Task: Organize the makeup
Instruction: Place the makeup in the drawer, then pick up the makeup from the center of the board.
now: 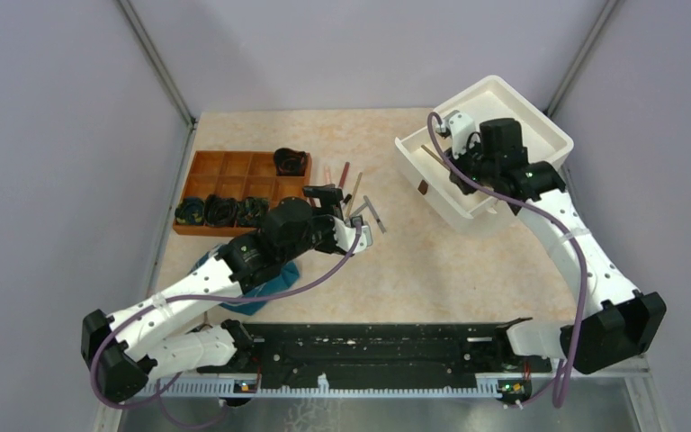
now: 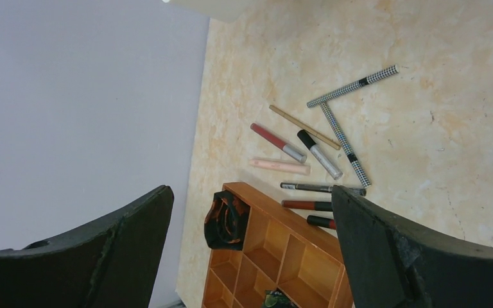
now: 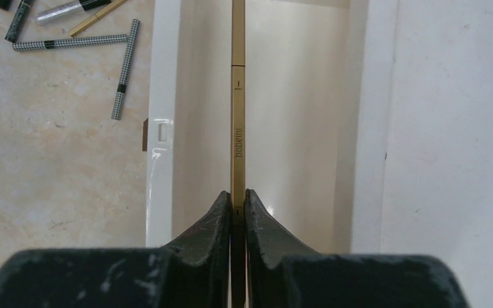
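Observation:
Several slim makeup pencils and tubes lie loose on the table beside the wooden organizer (image 1: 245, 154). Among them are two houndstooth pencils (image 2: 353, 86), a gold pencil (image 2: 305, 127), a red-and-silver tube (image 2: 276, 142), a pink tube (image 2: 280, 165) and a dark red tube (image 2: 305, 205). My left gripper (image 2: 250, 192) hangs open and empty above the organizer's corner (image 2: 276, 250), near those tubes. My right gripper (image 3: 237, 202) is shut on another gold pencil (image 3: 237, 128). It holds this pencil lengthwise over a compartment of the white bin (image 3: 162, 96).
Dark rolled items (image 2: 226, 218) fill some of the organizer's compartments. A teal cloth (image 1: 270, 283) lies under my left arm. The white bin (image 1: 504, 99) stands tilted at the back right corner. Grey walls close in the table on the left, back and right.

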`<state>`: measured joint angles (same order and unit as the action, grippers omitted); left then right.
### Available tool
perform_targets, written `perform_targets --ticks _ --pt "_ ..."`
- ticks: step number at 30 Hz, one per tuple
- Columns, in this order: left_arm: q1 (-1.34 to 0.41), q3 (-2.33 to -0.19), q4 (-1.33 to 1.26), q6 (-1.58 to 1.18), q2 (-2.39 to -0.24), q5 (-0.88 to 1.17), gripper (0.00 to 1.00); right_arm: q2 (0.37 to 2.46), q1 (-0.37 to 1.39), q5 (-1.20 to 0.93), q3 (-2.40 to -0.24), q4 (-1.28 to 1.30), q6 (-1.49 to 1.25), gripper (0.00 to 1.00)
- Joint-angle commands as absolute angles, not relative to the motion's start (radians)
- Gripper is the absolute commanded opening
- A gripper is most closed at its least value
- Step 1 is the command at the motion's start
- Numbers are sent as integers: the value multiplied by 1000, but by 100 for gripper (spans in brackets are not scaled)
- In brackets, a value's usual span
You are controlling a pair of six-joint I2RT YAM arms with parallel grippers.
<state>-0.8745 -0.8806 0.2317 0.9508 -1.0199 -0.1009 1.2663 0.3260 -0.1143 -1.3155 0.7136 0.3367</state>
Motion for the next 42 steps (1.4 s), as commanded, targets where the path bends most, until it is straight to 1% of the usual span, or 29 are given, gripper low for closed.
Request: perform_targets --ticks 1,5,9,13,17,21,24,27,28,32,37,42 --pt "-867 -863 189 915 -1017 -96 99 1294 318 -91 -1346 724 314 12" --pt "-856 -848 175 884 -1029 -97 99 1329 319 -95 -1363 744 321 29" --pt "-841 -848 175 855 -1053 -107 99 1342 318 -95 -1384 755 323 41" --pt "-820 -853 172 828 -1066 -103 99 1338 319 -112 -1438 776 332 57" --pt "-774 -876 175 769 -1086 -50 99 1312 319 -163 -1484 772 351 67" --pt "-726 -896 195 708 -1127 15 99 1274 320 -280 -1492 749 373 72" --pt "-693 -908 208 661 -1171 54 99 1235 328 -374 -1471 714 384 80" --pt "-664 -919 217 608 -1223 85 99 1208 358 -420 -1448 686 411 89" --pt "-653 -922 217 584 -1241 99 99 1203 372 -422 -1444 685 423 90" --pt "-612 -933 212 543 -1314 148 99 1183 422 -436 -1414 698 476 91" --pt "-559 -981 231 537 -1447 213 98 1142 428 -488 -1311 659 485 92" --pt "-538 -1077 287 546 -1591 254 92 1137 428 -509 -1260 645 484 92"
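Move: For the left hand, the houndstooth pencil nearest to it lies about 12 cm ahead, 5 cm right and 20 cm below; at that table height the silver gloss is 15 ahead, 2 right, the black eyeliner 13 ahead, 2 left. The right hand holds a gold pencil over the open drawer, whose middle is roughly 5 cm ahead, 2 left and 9 below; the white box's top stands about 10 ahead, 13 right. Down first, by about 3 cm, the right hand opens wide and lets go of the gold pencil over the drawer, then lifts out and swings back and left, clear of the front rim, turning some 25 degrees counter-clockwise and starting to sink again. Meanwhile the left hand, still wide open, sinks about 15 cm and goes forward towards the pencils, tipping its fingers down. ##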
